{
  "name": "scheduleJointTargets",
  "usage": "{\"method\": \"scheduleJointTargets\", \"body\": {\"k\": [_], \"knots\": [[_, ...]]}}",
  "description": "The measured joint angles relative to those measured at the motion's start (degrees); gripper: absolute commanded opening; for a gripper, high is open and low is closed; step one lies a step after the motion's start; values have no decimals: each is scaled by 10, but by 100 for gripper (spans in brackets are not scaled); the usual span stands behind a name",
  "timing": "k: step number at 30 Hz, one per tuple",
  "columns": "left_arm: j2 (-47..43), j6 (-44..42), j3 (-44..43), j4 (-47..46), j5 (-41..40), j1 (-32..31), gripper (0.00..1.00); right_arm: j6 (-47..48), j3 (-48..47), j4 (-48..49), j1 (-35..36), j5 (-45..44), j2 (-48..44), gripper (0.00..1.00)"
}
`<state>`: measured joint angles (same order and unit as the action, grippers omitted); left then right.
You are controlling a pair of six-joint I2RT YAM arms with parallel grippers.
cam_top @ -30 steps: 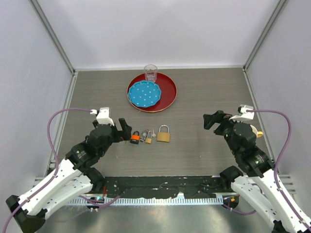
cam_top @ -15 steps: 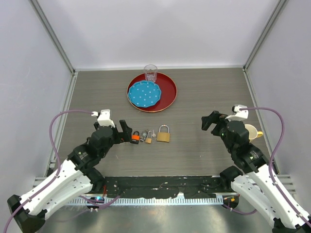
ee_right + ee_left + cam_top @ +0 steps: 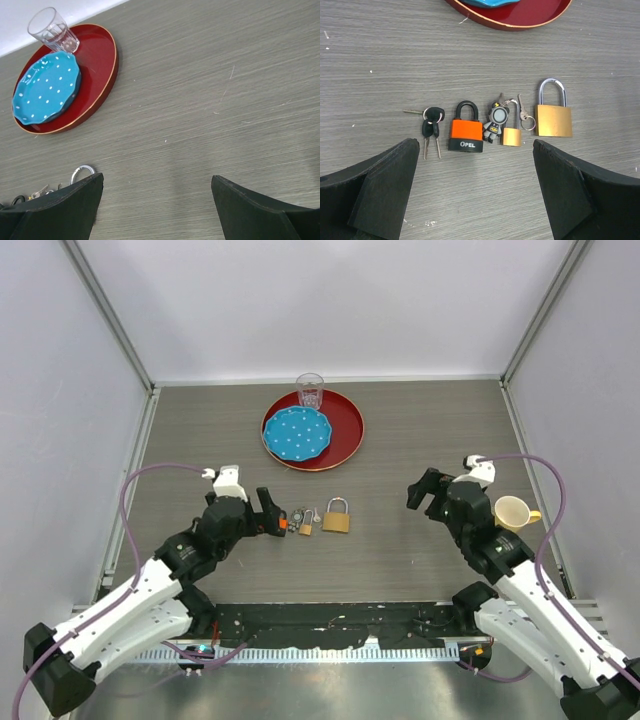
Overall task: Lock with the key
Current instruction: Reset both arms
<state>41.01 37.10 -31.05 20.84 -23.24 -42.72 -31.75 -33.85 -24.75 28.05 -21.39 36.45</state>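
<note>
On the wooden table lie three padlocks in a row. An orange-and-black padlock (image 3: 465,131) is shut, with a pair of black-headed keys (image 3: 431,127) to its left. A small brass padlock (image 3: 511,136) sits beside a figure keychain (image 3: 495,122) and a small ringed key (image 3: 524,114). A large brass padlock (image 3: 553,116) (image 3: 336,519) is on the right, shackle shut. My left gripper (image 3: 475,192) (image 3: 270,516) hovers open just short of the orange padlock, holding nothing. My right gripper (image 3: 157,200) (image 3: 424,492) is open and empty over bare table, right of the locks.
A red tray (image 3: 345,430) at the back centre holds a blue dotted plate (image 3: 296,433) and a clear glass (image 3: 310,392). A cream mug (image 3: 512,512) stands by the right arm. Side walls enclose the table.
My left gripper has advanced right toward the locks and now covers most of the orange padlock from above. The right arm has shifted left, uncovering the mug.
</note>
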Motion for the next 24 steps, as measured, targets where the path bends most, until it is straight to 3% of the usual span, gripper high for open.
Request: {"method": "scheduleJointTargets", "body": {"k": [15, 24], "knots": [[31, 17, 0, -17, 25, 0, 100, -60, 0, 19, 0, 26, 112, 95], [93, 19, -14, -8, 33, 0, 100, -68, 0, 31, 0, 49, 172, 96]]}}
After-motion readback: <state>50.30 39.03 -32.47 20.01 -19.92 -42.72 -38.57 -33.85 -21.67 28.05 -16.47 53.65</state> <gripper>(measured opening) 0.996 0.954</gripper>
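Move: The orange padlock lies about 6 cm ahead of the left hand, 3 cm to its right and 13 cm below. Level with it, the black keys are some 5 cm to its left, the small brass padlock 6 cm to its right and the large gold padlock 13 cm to its right. From the right hand, the large gold padlock is about 3 cm ahead, 24 cm left and 16 cm down; the yellow mug is 4 cm ahead and 17 cm right. Downward, both empty grippers settle towards the row of padlocks with fingers staying open. The right hand leads, sinking steadily about 6 cm and drifting nearly 3 cm left while its fingertips tip some 15 degrees further down. The left first eases right, then sinks about 3 cm over the orange padlock's near side, its tips dipping slightly; neither touches anything. ##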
